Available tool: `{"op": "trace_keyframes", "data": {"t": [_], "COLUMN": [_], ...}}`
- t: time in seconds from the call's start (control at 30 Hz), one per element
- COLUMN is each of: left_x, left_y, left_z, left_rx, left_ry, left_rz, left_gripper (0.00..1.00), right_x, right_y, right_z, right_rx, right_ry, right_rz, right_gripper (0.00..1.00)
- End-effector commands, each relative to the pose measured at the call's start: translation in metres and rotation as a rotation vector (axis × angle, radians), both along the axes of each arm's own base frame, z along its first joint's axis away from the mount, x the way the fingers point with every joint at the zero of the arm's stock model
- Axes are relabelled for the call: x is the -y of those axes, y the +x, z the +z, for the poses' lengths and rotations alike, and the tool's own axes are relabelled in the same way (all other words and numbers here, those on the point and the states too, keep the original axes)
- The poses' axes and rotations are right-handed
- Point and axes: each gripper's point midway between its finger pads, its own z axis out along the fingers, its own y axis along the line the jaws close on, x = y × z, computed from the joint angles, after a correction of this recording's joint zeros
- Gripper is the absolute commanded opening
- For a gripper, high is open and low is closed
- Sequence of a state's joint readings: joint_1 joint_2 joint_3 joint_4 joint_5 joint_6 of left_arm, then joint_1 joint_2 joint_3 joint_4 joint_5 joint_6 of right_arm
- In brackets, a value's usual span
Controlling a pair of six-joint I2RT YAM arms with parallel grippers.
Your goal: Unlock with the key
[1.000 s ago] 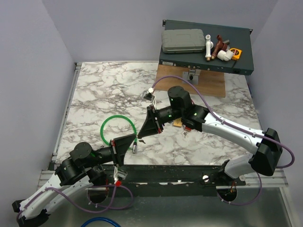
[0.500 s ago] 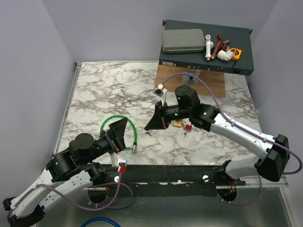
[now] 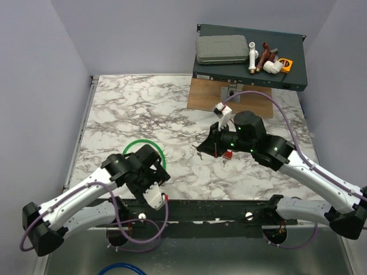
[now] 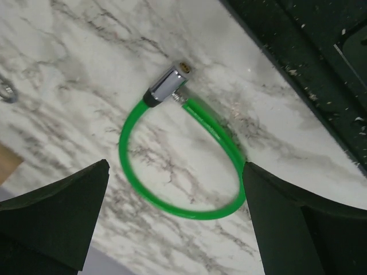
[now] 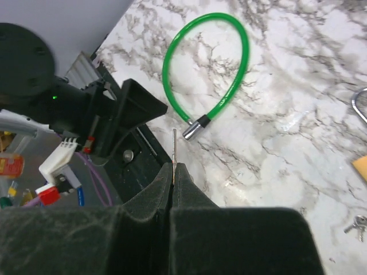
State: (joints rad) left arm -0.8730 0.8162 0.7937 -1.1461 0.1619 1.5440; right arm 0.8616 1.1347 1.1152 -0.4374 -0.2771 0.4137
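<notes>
My right gripper (image 3: 200, 148) is shut on the key (image 5: 174, 144). Its thin metal blade sticks out past the fingertips (image 5: 163, 175), above the middle of the table. The green cable loop (image 5: 245, 57) lies on the marble, its silver end (image 5: 196, 127) a little beyond the blade tip and apart from it. My left gripper (image 3: 148, 166) hovers over the loop (image 4: 221, 136), open, with both fingers (image 4: 63, 212) wide of the cable and nothing between them. The cable's silver end (image 4: 166, 86) lies untouched. A silver shackle (image 5: 361, 106) and a brass corner (image 5: 361, 168) show at the right edge of the right wrist view.
A dark shelf (image 3: 287, 80) at the back right carries a grey case (image 3: 222, 50) and pipe fittings (image 3: 261, 57), with a wooden board (image 3: 258, 103) below it. Loose small keys (image 5: 356, 224) lie on the marble. The black rail (image 3: 218, 209) runs along the table's near edge.
My left gripper has opened and turned over the loop. My right gripper has drawn back to the right with the key.
</notes>
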Motion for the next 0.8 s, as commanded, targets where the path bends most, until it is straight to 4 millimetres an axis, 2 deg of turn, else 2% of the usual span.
{"op": "trace_keyframes", "data": {"t": [0.0,0.17,0.33,0.4,0.63,0.77], "left_x": [0.012,0.024,0.047,0.05,0.037,0.043], "left_y": [-0.005,0.026,0.058,0.06,0.053,0.058], "left_z": [-0.021,-0.038,-0.04,-0.045,-0.079,-0.088], "left_rx": [-0.215,-0.252,-0.274,-0.292,-0.302,-0.298], "left_ry": [0.018,0.037,0.018,0.034,0.113,0.097], "left_rz": [0.008,-0.012,-0.016,-0.042,-0.139,-0.153], "left_gripper": [0.98,0.91,0.82,0.8,0.79,0.75], "right_x": [0.034,0.045,0.052,0.051,0.053,0.053], "right_y": [0.008,0.011,0.018,0.02,0.024,0.026], "right_z": [-0.005,-0.002,0.001,0.001,0.006,0.009], "right_rx": [0.041,0.058,0.083,0.083,0.086,0.091], "right_ry": [-0.051,-0.053,-0.058,-0.058,-0.045,-0.044], "right_rz": [-0.147,-0.201,-0.249,-0.256,-0.278,-0.28], "right_gripper": [0.01,0.01,0.01,0.01,0.01,0.01]}}
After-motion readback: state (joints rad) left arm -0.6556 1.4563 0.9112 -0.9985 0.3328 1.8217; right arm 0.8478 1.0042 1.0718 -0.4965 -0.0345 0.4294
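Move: The chrome lock cylinder of the green cable lies on the table about 1 cm ahead of the open left hand, 5 cm to its right and 11 cm below; the middle of its green loop is some 9 cm ahead and 3 cm left of the hand. From the right hand, holding the key, the cylinder is about 13 cm left, 4 cm back and 26 cm down, while the brass padlock lies roughly 8 cm ahead and 7 cm right, equally low. The left hand comes down about 8 cm in all towards the chrome lock cylinder, sinking first, then sweeping some 6 cm forward and a little right before dropping again with a slight draw back, its wrist tipping about 20 degrees so the fingertips swing back towards the base, and its fingers narrowing a little but staying wide open. The right hand keeps its closed grip on the key and clears away from the cylinder, about 5 cm right and a little forward, turning some 15 degrees clockwise. ##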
